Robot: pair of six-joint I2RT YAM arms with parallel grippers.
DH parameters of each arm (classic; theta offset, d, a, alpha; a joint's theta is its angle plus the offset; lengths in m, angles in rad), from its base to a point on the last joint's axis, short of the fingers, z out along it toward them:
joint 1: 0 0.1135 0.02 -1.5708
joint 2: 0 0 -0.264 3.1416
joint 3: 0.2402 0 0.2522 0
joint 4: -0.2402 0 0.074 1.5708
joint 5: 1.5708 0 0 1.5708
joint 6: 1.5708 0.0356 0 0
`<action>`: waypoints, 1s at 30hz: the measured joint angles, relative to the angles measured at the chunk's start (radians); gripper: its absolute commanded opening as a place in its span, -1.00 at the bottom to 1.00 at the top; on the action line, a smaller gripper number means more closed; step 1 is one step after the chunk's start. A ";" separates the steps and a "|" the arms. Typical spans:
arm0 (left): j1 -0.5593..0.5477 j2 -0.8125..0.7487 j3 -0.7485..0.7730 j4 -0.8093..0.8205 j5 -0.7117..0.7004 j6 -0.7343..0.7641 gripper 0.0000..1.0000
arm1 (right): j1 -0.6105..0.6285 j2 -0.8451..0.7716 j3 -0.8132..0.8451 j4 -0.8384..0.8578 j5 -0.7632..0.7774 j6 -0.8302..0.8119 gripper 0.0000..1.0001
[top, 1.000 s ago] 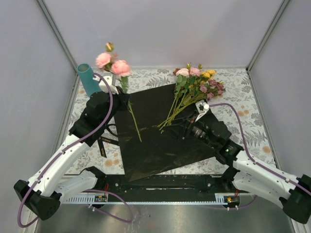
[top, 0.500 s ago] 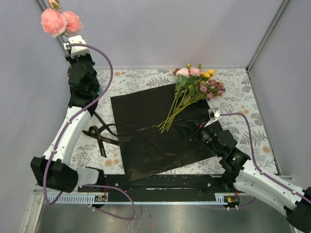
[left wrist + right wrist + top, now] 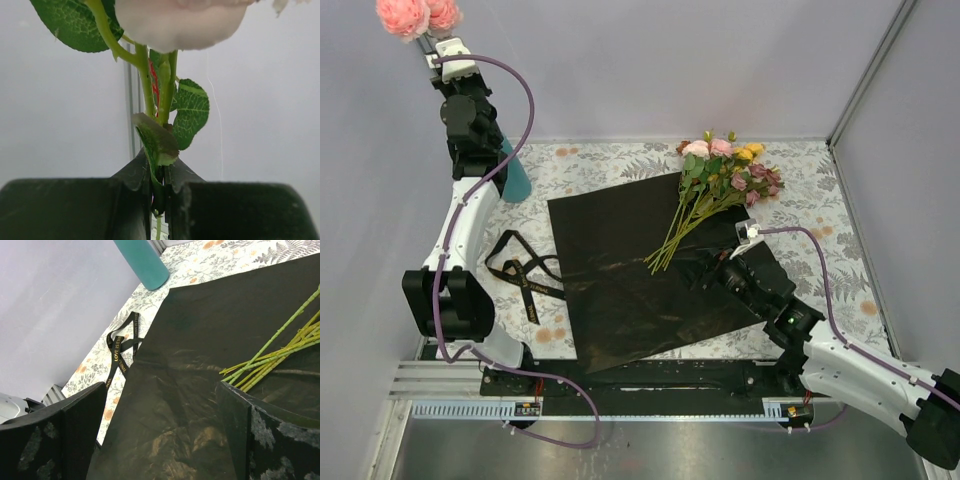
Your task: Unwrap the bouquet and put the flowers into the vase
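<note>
The bouquet lies unwrapped: its black paper (image 3: 630, 280) is spread flat, and a bundle of flowers (image 3: 720, 170) rests across its far right corner. My left gripper (image 3: 436, 47) is raised high at the far left, shut on the green stem (image 3: 165, 95) of a pink rose sprig (image 3: 412, 14). The stem's lower end is hidden behind the arm. The teal vase (image 3: 516, 176) stands below, partly hidden by that arm. My right gripper (image 3: 748, 234) hovers open over the paper near the stem ends (image 3: 270, 357), holding nothing. The right wrist view also shows the vase (image 3: 142, 262).
A black ribbon (image 3: 520, 275) with gold lettering lies loose on the floral tablecloth (image 3: 820, 200), left of the paper; the ribbon (image 3: 120, 347) also shows in the right wrist view. Grey walls and metal posts close in the back and sides.
My left arm has swung up from beside the vase to high at the far left, carrying the pink rose sprig off the paper. The right gripper drew back slightly and stays open.
</note>
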 measured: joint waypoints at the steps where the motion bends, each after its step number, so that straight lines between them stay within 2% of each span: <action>1: 0.002 0.013 0.000 0.000 0.013 -0.008 -1.00 | 0.000 0.005 0.001 0.000 -0.001 0.000 0.99; 8: 0.006 0.050 -0.032 -0.007 0.043 -0.042 -0.97 | 0.000 0.012 0.014 0.010 -0.001 0.000 0.99; 14: 0.024 0.068 -0.055 -0.087 0.045 -0.043 -0.52 | 0.000 0.012 0.030 -0.005 -0.001 0.005 0.98; 18: 0.026 0.080 -0.057 -0.216 0.042 -0.054 0.04 | 0.000 0.012 0.048 -0.042 0.010 0.032 0.99; 27: 0.025 0.020 -0.094 -0.417 0.110 -0.095 0.91 | 0.000 0.001 0.109 -0.193 0.111 0.090 0.99; 28: 0.025 -0.003 -0.106 -0.444 0.122 -0.108 0.98 | 0.000 0.008 0.115 -0.211 0.126 0.104 0.99; 30: 0.022 -0.060 -0.133 -0.488 0.145 -0.141 0.98 | 0.000 0.029 0.122 -0.237 0.161 0.135 0.99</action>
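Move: The left gripper already holds the pink flower stem high up. The vase stands about 14 cm ahead of it, nearly in line sideways, its middle some 40 cm below. The black ribbon lies on the table about 18 cm back and 8 cm right of the hand; the middle of the black wrapping paper is some 16 cm back and 44 cm right. From the right hand the vase is roughly 38 cm ahead, 54 cm left and 12 cm lower. Lower the left gripper about 15 cm, easing some 4 cm forward, to bring the stem down into the vase, and tip the fingers from upward-slanting to level, roughly 30 degrees. Halfway down begin opening them wide to let go of the stem, then draw back a little at the end. Shift the open right hand only slightly over the paper, forward and to the right, while tipping it down. ##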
